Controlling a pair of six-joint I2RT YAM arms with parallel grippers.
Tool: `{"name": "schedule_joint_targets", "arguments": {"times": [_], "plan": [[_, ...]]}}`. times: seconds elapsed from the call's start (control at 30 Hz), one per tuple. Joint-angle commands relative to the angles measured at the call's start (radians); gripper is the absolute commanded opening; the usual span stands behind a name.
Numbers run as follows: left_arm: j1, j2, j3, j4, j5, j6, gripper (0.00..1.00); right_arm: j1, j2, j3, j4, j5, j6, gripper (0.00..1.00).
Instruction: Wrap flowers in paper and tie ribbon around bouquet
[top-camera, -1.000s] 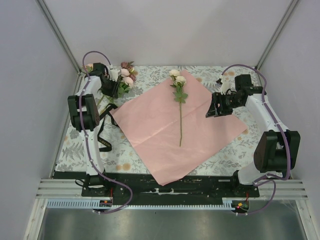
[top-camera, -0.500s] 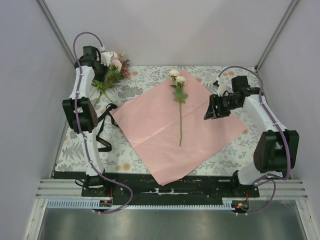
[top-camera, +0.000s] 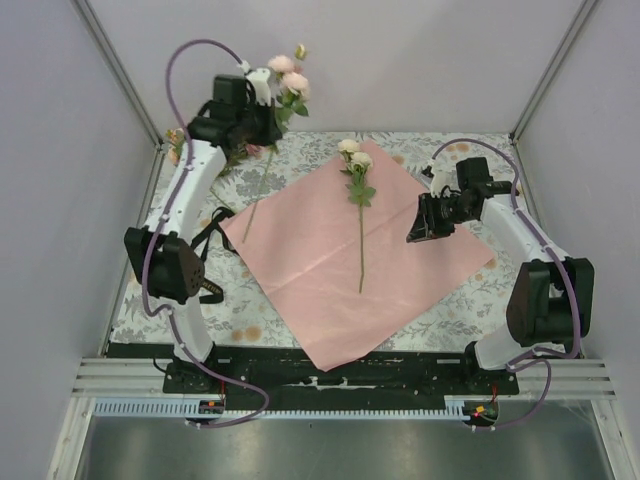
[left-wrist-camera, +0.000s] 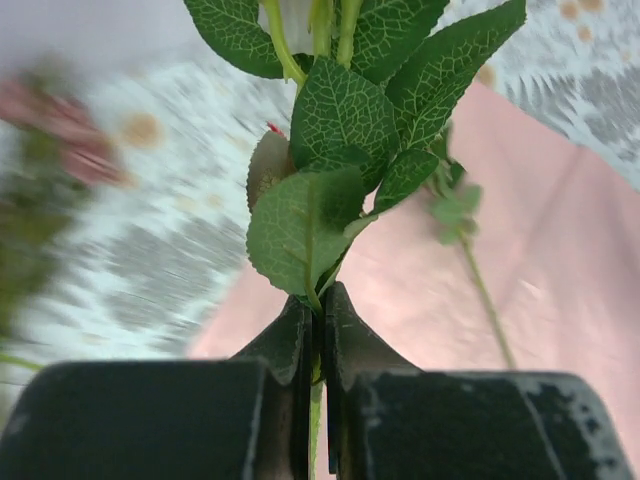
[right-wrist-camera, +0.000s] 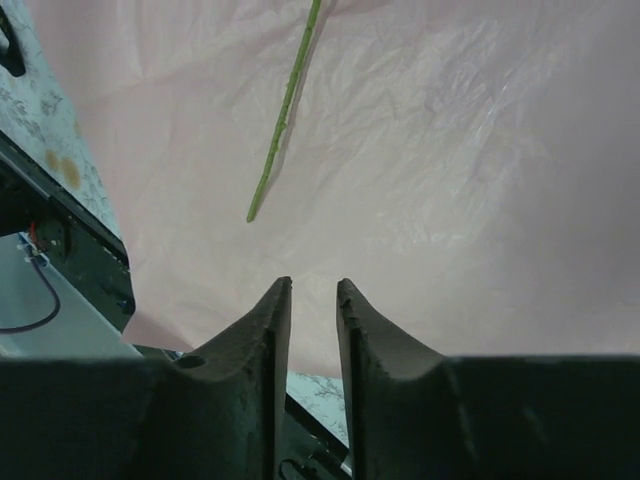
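Observation:
My left gripper (top-camera: 270, 118) is raised over the table's far left and shut on the green stem of a pink-bloomed flower (top-camera: 285, 75). The stem hangs down towards the paper's left corner. In the left wrist view the fingers (left-wrist-camera: 318, 305) pinch that stem below its leaves (left-wrist-camera: 335, 130). The paper (top-camera: 350, 260) lies flat, pink face up, with one cream flower (top-camera: 360, 200) on it. More flowers (top-camera: 178, 140) lie at the far left corner. The black ribbon (top-camera: 207, 275) lies left of the paper. My right gripper (top-camera: 413, 232) hovers open over the paper's right part (right-wrist-camera: 450, 150), holding nothing.
The floral tablecloth (top-camera: 450, 300) covers the table around the paper. White walls close in the back and both sides. The black mounting rail (top-camera: 340, 365) runs along the near edge. The lying flower's stem end (right-wrist-camera: 285, 120) shows ahead of the right fingers.
My left arm has lifted one flower out of the bunch at the far left and swung it up and rightward. The right gripper's jaws have narrowed while it stayed over the paper.

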Motion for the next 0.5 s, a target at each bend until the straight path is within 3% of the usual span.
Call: {"name": "schedule_joint_targets", "arguments": {"times": [0.0,0.13,0.37,0.47], "plan": [[-0.076,0.052,-0.242,0.201,-0.061,-0.429,0.02,0.011,0.032,-0.036,0.081,0.088,0.008,0.29],[-0.136,0.113,-0.317,0.349,-0.109,-0.512,0.02,0.009,0.117,-0.043,0.084,0.164,-0.007,0.15],[-0.208,0.380,-0.136,0.288,-0.140,-0.535,0.02,0.017,0.238,-0.033,0.078,0.241,-0.032,0.01],[-0.240,0.451,-0.096,0.285,-0.132,-0.535,0.02,0.015,0.270,-0.017,0.064,0.254,-0.039,0.00]]}}
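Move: The left hand holds the pink rose high; the bare paper it is bound for lies about 11 cm to its right, 1 cm ahead, some 30 cm below. The white rose's blooms are roughly 22 cm right and 10 cm ahead; the black ribbon is 17 cm left, 13 cm back. The empty right hand has paper about 12 cm directly beneath; the white rose's stem end lies 14 cm left, 9 cm back. Left lowers its held rose 25 cm, swinging 10 cm right, towards the white rose; right sinks 10 cm, closing. ##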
